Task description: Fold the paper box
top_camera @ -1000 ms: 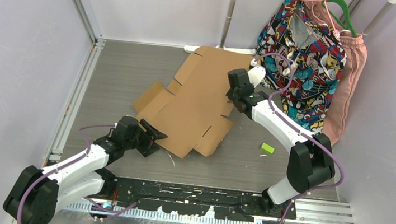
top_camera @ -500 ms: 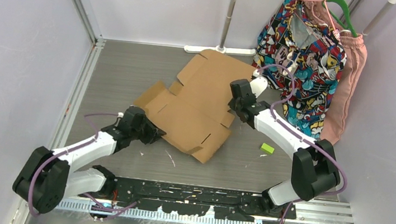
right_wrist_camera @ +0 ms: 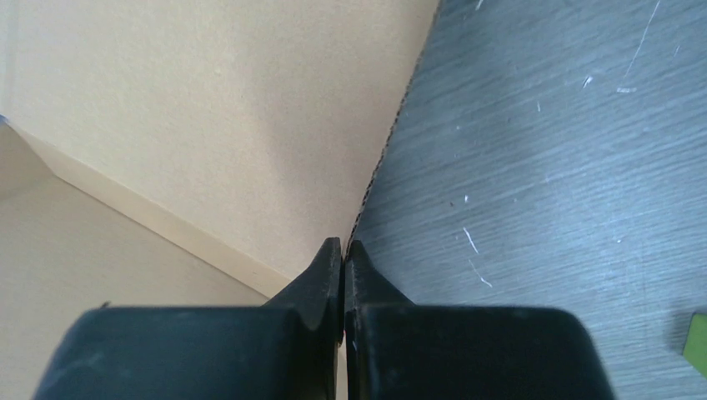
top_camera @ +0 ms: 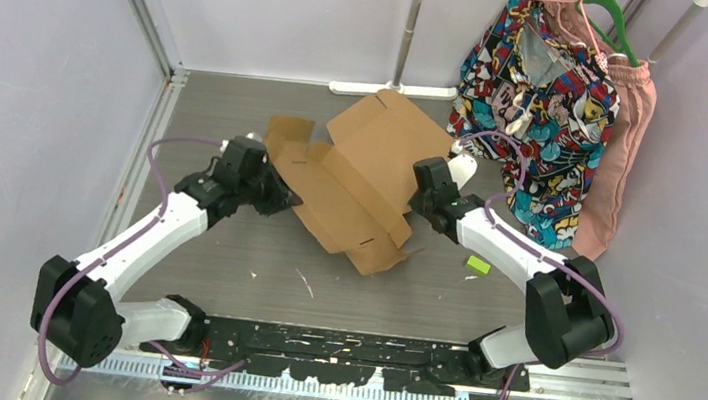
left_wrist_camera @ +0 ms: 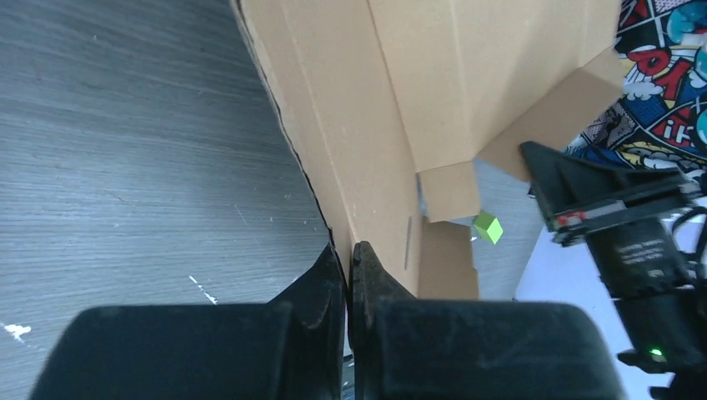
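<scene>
The paper box [top_camera: 358, 170] is a brown die-cut cardboard sheet, lifted and tilted over the middle of the table. My left gripper [top_camera: 275, 194] is shut on its left edge; in the left wrist view the thin cardboard edge [left_wrist_camera: 333, 167] runs down between my pinched left gripper [left_wrist_camera: 349, 254]. My right gripper [top_camera: 428, 196] is shut on the sheet's right edge; the right wrist view shows the cardboard [right_wrist_camera: 208, 125] ending at my closed right gripper [right_wrist_camera: 343, 248]. A lower flap [top_camera: 379, 255] rests on the table.
A small green block [top_camera: 478, 266] lies on the grey table right of the sheet. Colourful and pink clothes [top_camera: 551, 112] hang at the back right. A white pole base [top_camera: 398, 89] stands at the back wall. A metal rail [top_camera: 136, 175] runs along the left edge.
My left gripper closed on the sheet's left edge and moved up and away from the base. The sheet rose off the table, turned and folded inward. My right gripper stayed shut and shifted slightly nearer.
</scene>
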Action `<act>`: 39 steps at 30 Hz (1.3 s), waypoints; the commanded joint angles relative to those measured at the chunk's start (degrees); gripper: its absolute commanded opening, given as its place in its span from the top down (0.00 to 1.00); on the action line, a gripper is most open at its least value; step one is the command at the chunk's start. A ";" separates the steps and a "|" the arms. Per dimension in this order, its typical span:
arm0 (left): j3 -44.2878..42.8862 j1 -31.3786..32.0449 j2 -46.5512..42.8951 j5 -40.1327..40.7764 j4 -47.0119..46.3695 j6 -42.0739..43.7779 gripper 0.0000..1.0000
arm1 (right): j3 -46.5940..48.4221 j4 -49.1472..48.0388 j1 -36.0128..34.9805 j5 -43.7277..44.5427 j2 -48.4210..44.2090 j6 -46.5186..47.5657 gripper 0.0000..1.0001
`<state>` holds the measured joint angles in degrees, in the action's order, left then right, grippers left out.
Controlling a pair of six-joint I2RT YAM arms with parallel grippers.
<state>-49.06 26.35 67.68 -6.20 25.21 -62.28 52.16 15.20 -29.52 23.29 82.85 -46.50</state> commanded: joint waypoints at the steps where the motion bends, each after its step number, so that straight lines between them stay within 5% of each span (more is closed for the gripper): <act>1: -10.06 0.37 2.44 -1.94 11.01 12.52 1.00 | -1.48 -3.04 -1.78 -6.18 -3.31 -0.61 0.99; 8: -23.64 0.28 7.59 -1.70 24.16 20.82 1.00 | -4.33 -3.26 -2.96 -9.38 -4.04 -0.82 0.94; 23: -49.39 0.36 21.02 8.16 48.52 33.18 1.00 | -11.98 -2.70 -3.82 -17.07 -8.50 -0.09 0.58; 39: -80.08 4.73 40.18 24.86 71.19 37.60 1.00 | -10.40 -4.46 -13.53 -21.30 -7.22 -2.35 0.47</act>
<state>-123.11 29.39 108.14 13.37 88.60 -27.44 39.07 12.43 -41.43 2.66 75.42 -48.34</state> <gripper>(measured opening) 0.021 0.506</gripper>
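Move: The right hand already pinches the near edge of the wide panel, whose middle is about 11 cm ahead and 5 cm left of it. The box's small square tab lies about 6 cm back, 2 cm left and 6 cm below that hand, and the green block 14 cm right and 10 cm back. The left hand already pinches the raised panel's free edge; the narrow strip between the panels lies some 12 cm to its right, 3 cm ahead and 11 cm below. Still pinching the raised panel's edge, the left hand lifts it about 8 cm, swinging forward and then also left while it rolls strongly, left side up, and turns clockwise. The right hand first lowers the wide panel's edge, then lets go and opens to about half, heading back some 12 cm and left towards the square tab and the panel's near side flap, turning counter-clockwise. ##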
